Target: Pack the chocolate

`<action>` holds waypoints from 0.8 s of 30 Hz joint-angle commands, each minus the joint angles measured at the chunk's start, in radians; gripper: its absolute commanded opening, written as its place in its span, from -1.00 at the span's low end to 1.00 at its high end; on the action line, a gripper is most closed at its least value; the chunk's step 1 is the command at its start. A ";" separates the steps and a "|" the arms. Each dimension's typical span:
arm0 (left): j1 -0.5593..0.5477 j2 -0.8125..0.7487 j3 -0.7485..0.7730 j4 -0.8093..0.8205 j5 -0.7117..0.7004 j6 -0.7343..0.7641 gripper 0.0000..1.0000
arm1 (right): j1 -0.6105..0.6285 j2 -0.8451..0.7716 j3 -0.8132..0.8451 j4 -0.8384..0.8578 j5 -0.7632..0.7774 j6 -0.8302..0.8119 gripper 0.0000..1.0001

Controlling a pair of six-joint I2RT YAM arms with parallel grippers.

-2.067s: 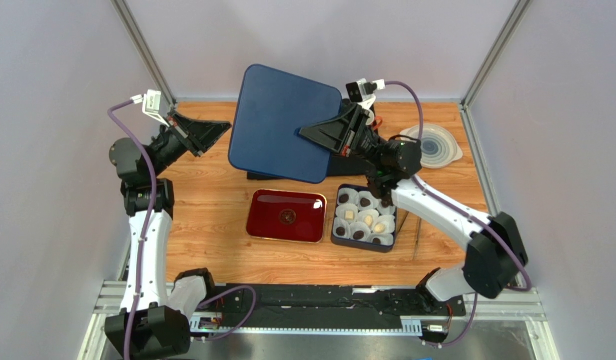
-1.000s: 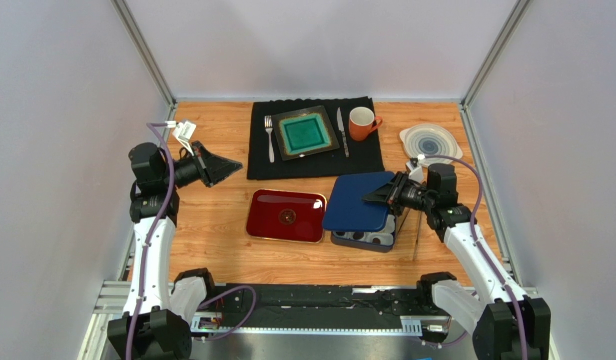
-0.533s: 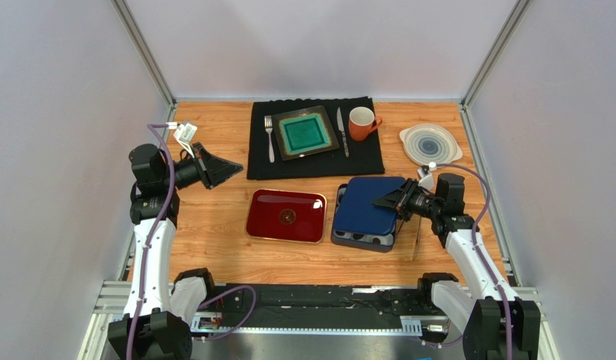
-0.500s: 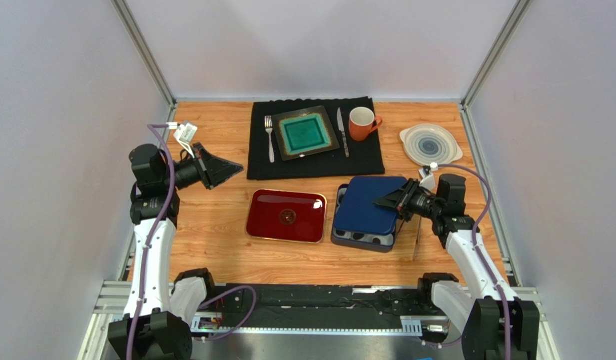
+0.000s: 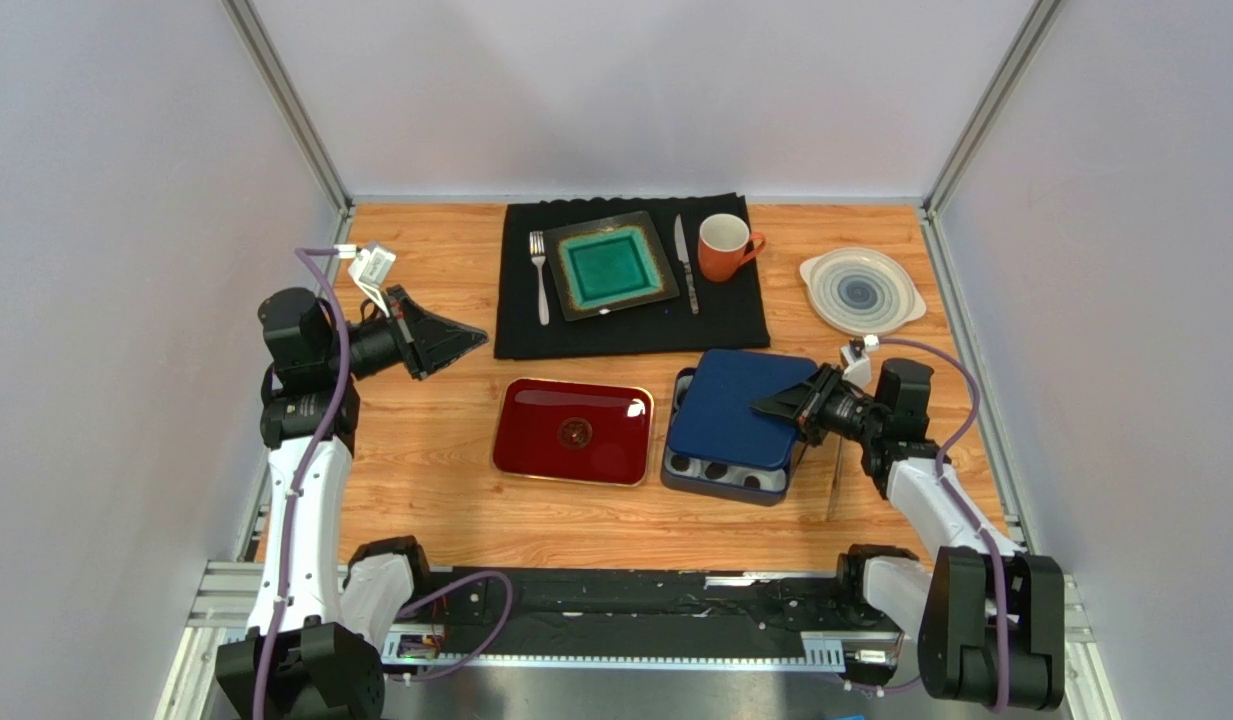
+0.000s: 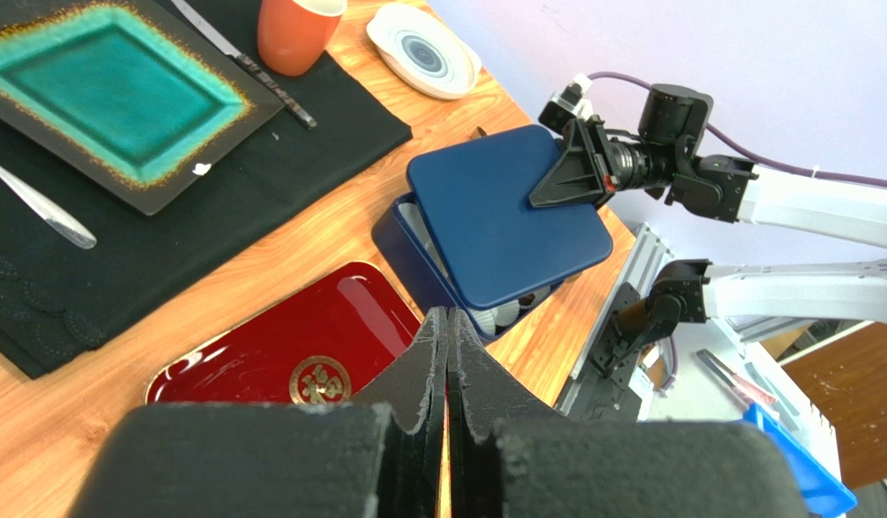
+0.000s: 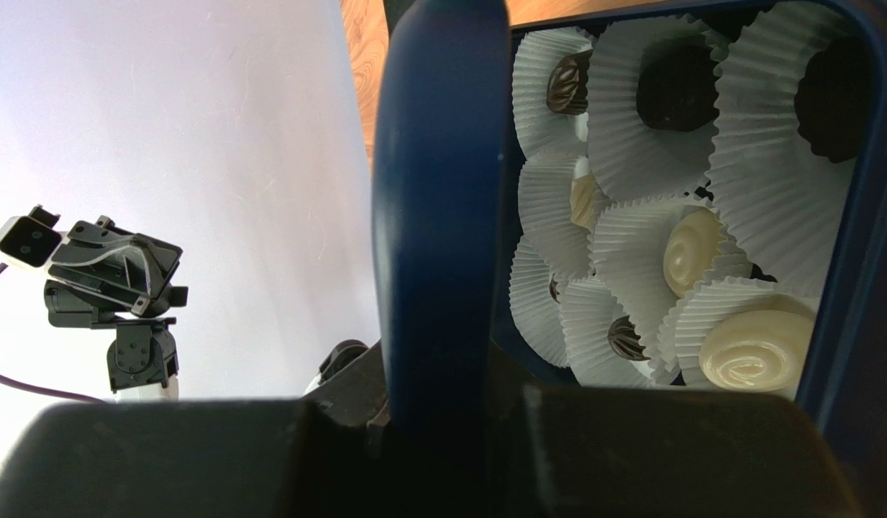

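Observation:
The chocolate, dark pieces (image 7: 674,81) and cream ovals (image 7: 691,246) in white paper cups, fills the dark blue box (image 7: 858,248). My right gripper (image 5: 780,408) is shut on the right edge of the blue lid (image 5: 735,408), which lies nearly flat over the box (image 5: 727,483). The box's front row of cups still shows. In the right wrist view the lid (image 7: 437,194) stands edge-on between the jaws of my right gripper (image 7: 442,405). My left gripper (image 5: 465,336) is shut and empty, hanging above the table's left side, well away from the lid (image 6: 507,216).
A red tray (image 5: 573,432) lies just left of the box. Behind them a black mat (image 5: 630,327) carries a teal plate (image 5: 610,267), a fork, a knife and an orange mug (image 5: 721,245). A round white dish (image 5: 861,288) sits at the back right.
The right arm brought the lid down from high over the mat. In the last second it slid the lid right and flatter over the box. The left arm has come down a little.

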 commanded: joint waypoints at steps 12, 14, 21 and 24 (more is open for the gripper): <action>-0.001 -0.016 0.025 0.011 0.023 0.009 -0.99 | -0.003 -0.094 0.018 -0.325 0.063 -0.194 0.00; -0.001 -0.016 0.025 0.013 0.025 0.008 -0.99 | -0.003 -0.092 0.027 -0.336 0.064 -0.193 0.02; -0.001 -0.011 0.028 0.010 0.031 0.008 -0.99 | -0.003 -0.075 0.148 -0.625 0.170 -0.332 0.13; -0.001 -0.010 0.029 0.016 0.031 0.000 -0.99 | -0.003 -0.055 0.204 -0.742 0.236 -0.403 0.18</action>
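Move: Just behind and to the left of the right hand, which still pinches the blue lid near its middle, is the box of chocolates, its middle about 3 cm back, 3 cm left and 6 cm below. The red tray lies roughly 24 cm left of that hand and 4 cm back, the tongs some 10 cm right and 6 cm back, both about 10 cm down. From the idle left hand the box is around 32 cm right, 4 cm back and 25 cm below. Opening its fingers from the narrow pinch to a bit over half wide, the right hand lets the lid loose while drawing back about 4 cm and sinking some 3 cm over the box, with a slight slip to the right at the end. The hand tips down and rolls, its left side dropping, by 10 degrees or so each; the spread fingers still straddle the lid. ##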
